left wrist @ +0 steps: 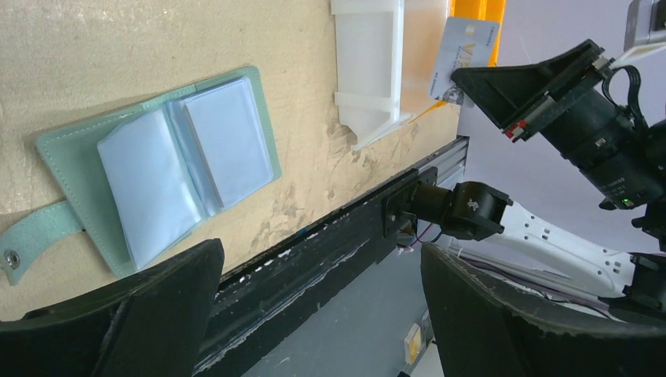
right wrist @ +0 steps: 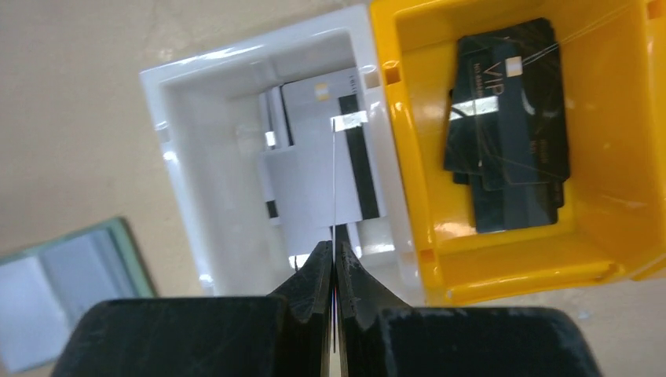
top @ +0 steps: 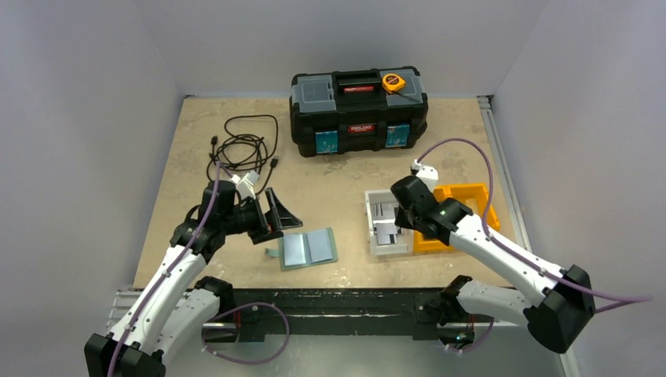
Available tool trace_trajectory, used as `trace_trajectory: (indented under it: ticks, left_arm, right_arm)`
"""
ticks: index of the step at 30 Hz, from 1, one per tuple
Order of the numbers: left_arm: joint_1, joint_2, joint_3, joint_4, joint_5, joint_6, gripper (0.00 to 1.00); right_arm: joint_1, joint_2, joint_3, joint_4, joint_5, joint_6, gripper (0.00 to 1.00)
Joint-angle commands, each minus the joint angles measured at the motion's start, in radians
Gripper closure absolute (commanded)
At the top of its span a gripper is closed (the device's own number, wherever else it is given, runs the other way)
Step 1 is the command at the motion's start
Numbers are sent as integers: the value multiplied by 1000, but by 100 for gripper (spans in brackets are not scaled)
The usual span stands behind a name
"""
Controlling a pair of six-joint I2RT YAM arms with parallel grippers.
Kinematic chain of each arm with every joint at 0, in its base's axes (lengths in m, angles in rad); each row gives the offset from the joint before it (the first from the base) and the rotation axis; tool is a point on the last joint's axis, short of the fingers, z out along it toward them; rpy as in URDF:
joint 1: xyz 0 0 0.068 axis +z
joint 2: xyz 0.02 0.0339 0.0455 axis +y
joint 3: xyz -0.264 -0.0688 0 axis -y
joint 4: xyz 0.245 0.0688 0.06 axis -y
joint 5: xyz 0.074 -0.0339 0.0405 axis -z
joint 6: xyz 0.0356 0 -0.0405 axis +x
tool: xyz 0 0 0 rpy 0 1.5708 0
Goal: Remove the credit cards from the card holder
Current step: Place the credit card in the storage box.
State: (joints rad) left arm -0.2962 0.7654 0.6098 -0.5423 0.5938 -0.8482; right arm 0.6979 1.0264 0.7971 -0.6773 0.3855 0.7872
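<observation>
The card holder (top: 308,248) lies open and flat on the table, teal with pale blue pockets (left wrist: 157,173); its corner shows in the right wrist view (right wrist: 63,290). My left gripper (top: 275,216) hovers just left of it, open with nothing between the fingers (left wrist: 322,267). My right gripper (right wrist: 334,251) is shut on a thin pale credit card, seen edge-on (right wrist: 334,173) and face-on (left wrist: 463,59), above the white bin (right wrist: 196,118). Pale cards (right wrist: 314,181) lie in that bin, and black cards (right wrist: 510,133) in the orange bin (right wrist: 612,196).
A black toolbox (top: 359,110) with a yellow tape measure (top: 393,82) on its lid stands at the back. A coiled black cable (top: 243,149) lies at the back left. The white bin (top: 375,236) and orange bin (top: 471,192) sit side by side at the right.
</observation>
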Motion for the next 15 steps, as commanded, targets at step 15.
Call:
trace_trajectory:
  ticks: [15]
  left_arm:
    - [3, -17, 47, -34, -20, 39, 3]
  right_arm:
    - [-3, 307, 90, 71, 210, -115, 100]
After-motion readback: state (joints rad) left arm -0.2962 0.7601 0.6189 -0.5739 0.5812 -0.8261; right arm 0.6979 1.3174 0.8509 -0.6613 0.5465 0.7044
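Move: The white box that the right hand's card is bound for has its middle about 4 cm ahead of that hand, 2 cm to its left and 9 cm below. The white cards inside lie 3 cm ahead, straight in line and 12 cm down. The yellow box with the black cards is 4 cm ahead and 10 cm to the right, the open card holder 23 cm left and 3 cm back. From the left hand the white box lies some 8 cm ahead, 27 cm right and 13 cm below. Fingers still shut on the silvery VIP card, the right hand sinks about 4.5 cm towards the white cards in the white box, reaching some 2.5 cm forward and easing nearly 2 cm right as it goes. The wrist rolls some 15 degrees, its left side dipping. The grip isn't let go. ##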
